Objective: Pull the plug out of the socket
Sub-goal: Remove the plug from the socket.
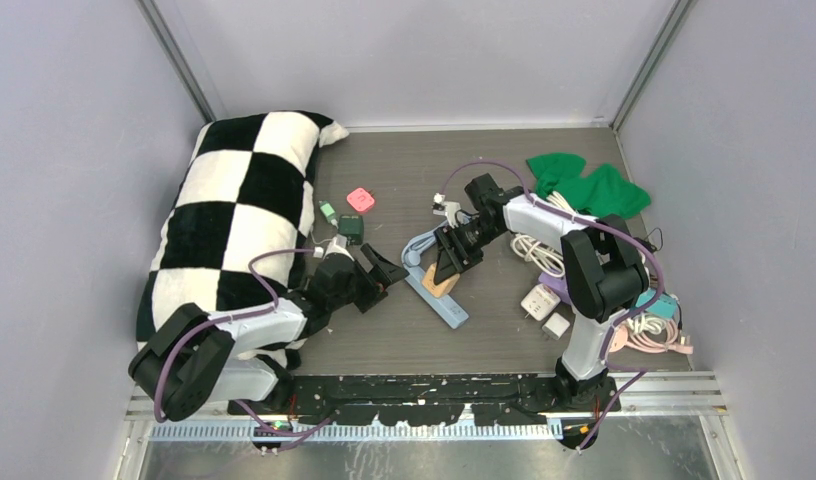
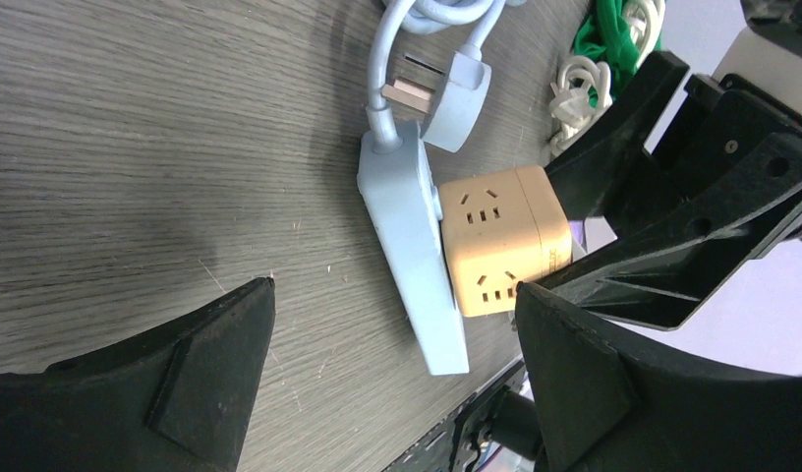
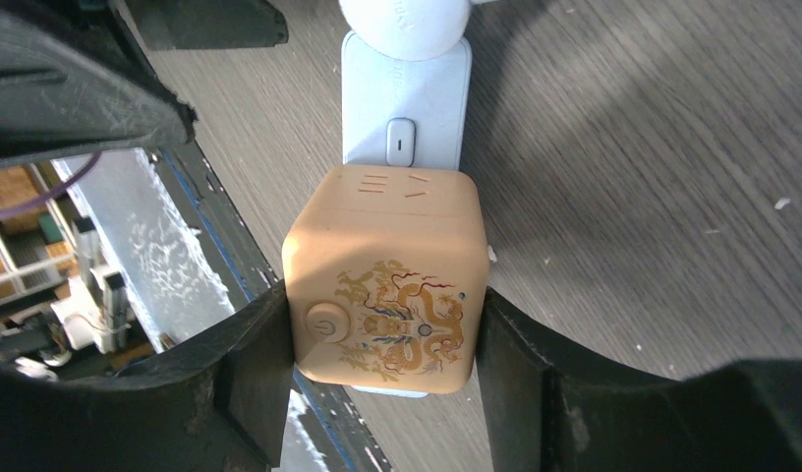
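A tan cube plug (image 3: 387, 280) with a dragon print sits plugged into a pale blue socket strip (image 3: 405, 108) that lies flat on the wooden table. My right gripper (image 3: 385, 334) is shut on the plug, one black finger (image 3: 250, 364) pressed against each side of the cube. From above, the plug (image 1: 442, 283) and strip (image 1: 446, 308) lie mid-table under the right gripper (image 1: 446, 262). My left gripper (image 1: 384, 280) stands open just left of the strip, empty. In the left wrist view the strip (image 2: 412, 246) and cube (image 2: 500, 241) lie beyond the spread left gripper (image 2: 394, 285).
A black-and-white checkered pillow (image 1: 239, 220) fills the left side. The strip's own pale blue plug and cord (image 2: 456, 88) lie at its far end. Green cloth (image 1: 584, 185), white cables (image 1: 539, 250), white chargers (image 1: 542, 305) and a pink cable (image 1: 654, 335) crowd the right. A pink item (image 1: 361, 198) lies behind.
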Controlling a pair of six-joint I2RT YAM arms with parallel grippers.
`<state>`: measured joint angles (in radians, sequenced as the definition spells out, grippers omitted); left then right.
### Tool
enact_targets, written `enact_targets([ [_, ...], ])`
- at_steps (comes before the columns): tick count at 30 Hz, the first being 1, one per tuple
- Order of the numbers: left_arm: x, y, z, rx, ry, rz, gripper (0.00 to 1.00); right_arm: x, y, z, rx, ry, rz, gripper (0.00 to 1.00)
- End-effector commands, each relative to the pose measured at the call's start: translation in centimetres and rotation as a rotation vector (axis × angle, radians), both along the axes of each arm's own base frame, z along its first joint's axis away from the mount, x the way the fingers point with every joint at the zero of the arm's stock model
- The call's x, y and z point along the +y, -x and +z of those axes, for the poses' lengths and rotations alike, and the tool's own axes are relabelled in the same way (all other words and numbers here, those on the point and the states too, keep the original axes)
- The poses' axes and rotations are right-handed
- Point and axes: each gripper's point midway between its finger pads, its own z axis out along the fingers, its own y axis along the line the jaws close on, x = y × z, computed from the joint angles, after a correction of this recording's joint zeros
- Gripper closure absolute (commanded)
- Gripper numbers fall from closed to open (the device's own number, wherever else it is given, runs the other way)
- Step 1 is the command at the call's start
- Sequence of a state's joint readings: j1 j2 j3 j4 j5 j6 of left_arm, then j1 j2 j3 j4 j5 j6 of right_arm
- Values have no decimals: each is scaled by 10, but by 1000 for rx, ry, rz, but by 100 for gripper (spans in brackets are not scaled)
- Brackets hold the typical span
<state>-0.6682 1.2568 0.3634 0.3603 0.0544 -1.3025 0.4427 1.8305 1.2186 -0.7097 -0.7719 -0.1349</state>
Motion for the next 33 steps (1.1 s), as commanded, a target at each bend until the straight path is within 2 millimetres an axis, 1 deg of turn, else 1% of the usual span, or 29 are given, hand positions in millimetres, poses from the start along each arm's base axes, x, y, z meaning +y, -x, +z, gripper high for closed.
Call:
enact_targets([
  [1,-1,-13,4,-4,50,107,9,6,-3,12,-54,-45,10,62],
  [3,-3,-13,1,7,55,121,10,5,-3,12,-66,-46,4,67],
  [4,-5,-14,-1,13,57,130,10,5,-3,13,-69,-48,2,72],
  [5,-6,-14,-3,19,60,133,11,5,-2,13,-70,-50,-1,75],
  [8,-15,-15,-6,26,80,128,14,5,-2,15,-77,-56,-4,88],
  [9,-17,-16,-7,30,87,128,15,4,-1,16,-78,-58,-4,97],
  [10,-20,-16,-8,32,94,126,15,5,-1,17,-82,-59,-3,99],
  [15,-26,-22,-18,43,104,129,20,5,2,20,-85,-74,-1,99],
  [18,-28,-25,-21,47,111,136,25,5,2,22,-87,-82,2,99],
  [22,-32,-26,-25,63,112,140,26,7,3,25,-85,-98,-4,99],
  [25,-36,-26,-27,70,117,144,34,10,4,28,-71,-119,-9,99],
  [28,-40,-25,-29,80,126,145,37,13,6,30,-57,-141,-9,99],
  [30,-42,-25,-31,90,133,146,41,14,6,31,-55,-148,-9,99],
  [33,-43,-25,-34,101,140,154,50,14,6,31,-49,-151,-9,99],
])
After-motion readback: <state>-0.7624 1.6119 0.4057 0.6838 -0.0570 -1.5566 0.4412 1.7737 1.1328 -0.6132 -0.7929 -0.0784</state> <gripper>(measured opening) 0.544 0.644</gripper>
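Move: The pale-blue socket's cord end lies roughly 5 cm to the right of the left hand, 3 cm ahead and 5 cm lower. The orange plug sits on that socket, about 8 cm to the left hand's right, level fore and aft, some 2 cm lower; the loose blue plug is 4 cm right, 5 ahead. For the right hand, already gripping the orange plug, the cord end is about 5 cm left, 2 ahead, 4 below. Left reaches 4 cm right, sinking and easing forward, half-closing about the socket's cord end; right keeps gripping orange plug. ##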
